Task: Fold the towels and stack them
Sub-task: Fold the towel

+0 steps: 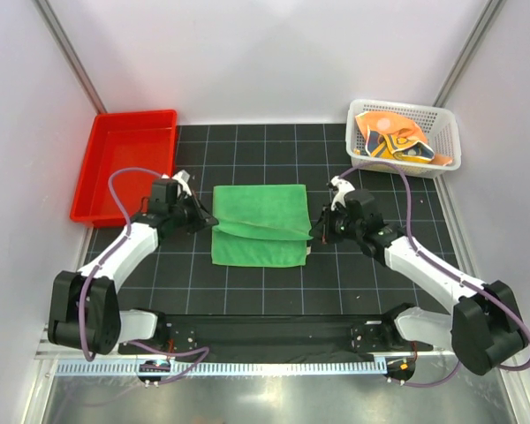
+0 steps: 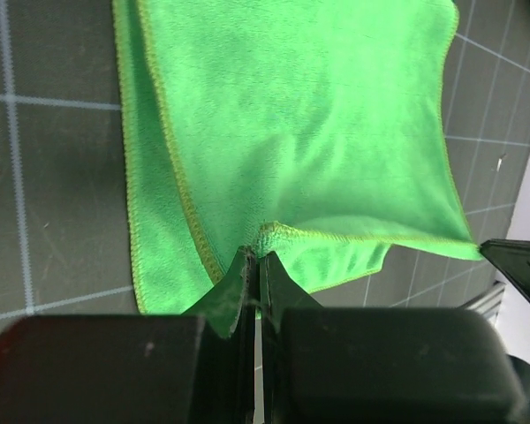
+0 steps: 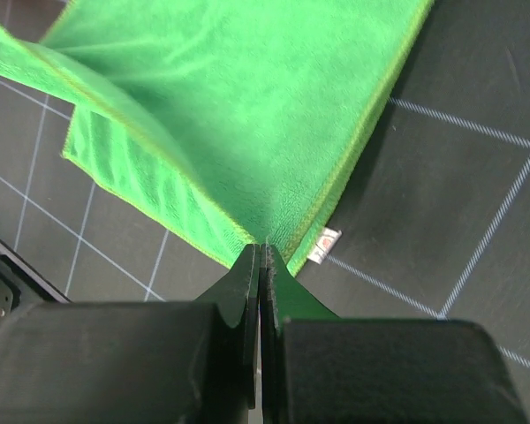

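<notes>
A plain green towel point(image 1: 258, 223) lies in the middle of the dark gridded mat, its far half partly folded over toward the near edge. My left gripper point(image 1: 210, 221) is shut on the towel's left corner point(image 2: 267, 237). On the other side my right gripper point(image 1: 314, 230) is shut on the right corner point(image 3: 263, 237), beside a small white label point(image 3: 324, 245). The raised edge stretches between the two grippers. Orange patterned towels point(image 1: 394, 141) lie crumpled in the white mesh basket at the back right.
A red plastic tray point(image 1: 97, 177) stands at the back left. The white mesh basket point(image 1: 450, 146) sits at the back right. Grey walls close in both sides and the back. A black rail point(image 1: 265, 331) runs along the near edge between the arm bases.
</notes>
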Motion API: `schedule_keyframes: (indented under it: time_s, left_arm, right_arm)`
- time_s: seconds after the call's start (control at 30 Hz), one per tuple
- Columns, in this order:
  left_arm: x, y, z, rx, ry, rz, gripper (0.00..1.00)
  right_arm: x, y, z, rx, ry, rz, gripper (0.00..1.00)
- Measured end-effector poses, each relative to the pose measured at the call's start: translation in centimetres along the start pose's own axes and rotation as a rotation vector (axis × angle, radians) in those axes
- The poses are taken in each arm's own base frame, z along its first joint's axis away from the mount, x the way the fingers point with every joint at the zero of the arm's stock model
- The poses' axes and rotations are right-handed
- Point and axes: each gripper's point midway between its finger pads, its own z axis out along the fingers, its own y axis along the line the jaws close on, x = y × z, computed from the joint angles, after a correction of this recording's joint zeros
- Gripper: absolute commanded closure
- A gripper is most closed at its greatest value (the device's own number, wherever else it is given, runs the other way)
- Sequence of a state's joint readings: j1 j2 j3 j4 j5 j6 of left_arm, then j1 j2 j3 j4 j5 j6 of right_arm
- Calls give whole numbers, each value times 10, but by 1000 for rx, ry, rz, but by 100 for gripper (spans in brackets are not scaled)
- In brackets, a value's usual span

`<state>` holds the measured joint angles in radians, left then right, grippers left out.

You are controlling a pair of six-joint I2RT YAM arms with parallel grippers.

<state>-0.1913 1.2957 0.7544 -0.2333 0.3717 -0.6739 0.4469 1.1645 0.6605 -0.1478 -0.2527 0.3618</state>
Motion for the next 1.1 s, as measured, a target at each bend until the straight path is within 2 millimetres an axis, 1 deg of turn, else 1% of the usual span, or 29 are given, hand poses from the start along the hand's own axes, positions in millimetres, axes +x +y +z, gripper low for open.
schedule_keyframes:
  time_s: [0.1,0.23,0.33,0.4,0.43,0.53,0.63,0.73,0.77,0.8,0.87,0.93,0.97,1.03,1.1]
  left_arm:
    - [0,5,-3,-27,-11,-3,100]
    - [-2,8,-9,-57,-37,-2,100]
    - [-2,11,-12,-73,-51,-4,100]
    - [0,14,-13,-85,-52,-10,99]
    - [3,17,-12,-91,-48,-14,97]
    - [14,26,-9,-118,-29,-32,97]
    - [29,37,-7,-152,2,-47,88]
    - [37,45,-6,-180,17,-66,80]
    - [39,47,-7,-192,17,-72,67]
    - [39,50,-8,-207,15,-72,59]
    - [38,55,-13,-240,0,-82,47]
    - [36,58,-19,-275,-21,-87,42]
    - [33,59,-23,-293,-31,-89,38]
    - [24,56,-29,-307,-56,-84,36]
    - [8,45,-32,-299,-85,-69,36]
  right_arm:
    - [3,-2,-3,11,-2,4,99]
    - [-5,2,-9,4,-34,-4,99]
    - [-6,4,-11,-3,-40,0,99]
    - [0,5,-9,-10,-34,10,99]
    - [5,5,-7,-14,-26,18,99]
    - [29,2,-2,-18,10,54,98]
    - [54,-1,3,-15,55,96,98]
    - [67,-3,7,-11,85,126,86]
    - [69,-4,7,-10,90,130,77]
    - [69,-4,7,-8,91,140,75]
    - [69,-4,5,2,89,144,69]
    - [68,-7,-1,30,98,151,66]
    - [66,-7,-4,44,100,153,65]
    - [52,-4,-9,61,86,150,64]
    - [35,0,-12,71,60,141,64]
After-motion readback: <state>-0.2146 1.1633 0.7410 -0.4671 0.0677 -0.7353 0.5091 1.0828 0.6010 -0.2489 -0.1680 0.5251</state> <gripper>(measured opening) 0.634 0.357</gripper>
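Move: The towel's raised edge is already pinched at both ends, going over to the lower layer's near edge. That layer's near left corner lies some 7 cm back of the left hand and 6 cm below; its near right corner is about 6 cm back of the right hand and 1 cm left, the white tag only 2 cm back. The middle of the fold is about 14 cm ahead and 12 cm right of the left hand; the red bin, 18 cm ahead and 24 cm left. The towel's held edge is carried back and down over its lower layer: after barely moving, the left easing slightly outward, both hands sink about 5 cm while drawing back 4 to 5 cm towards the base. The fingers then open, left first and wider, and let go; both hands lift a few centimetres, the left shifting left and turning counter-clockwise. ##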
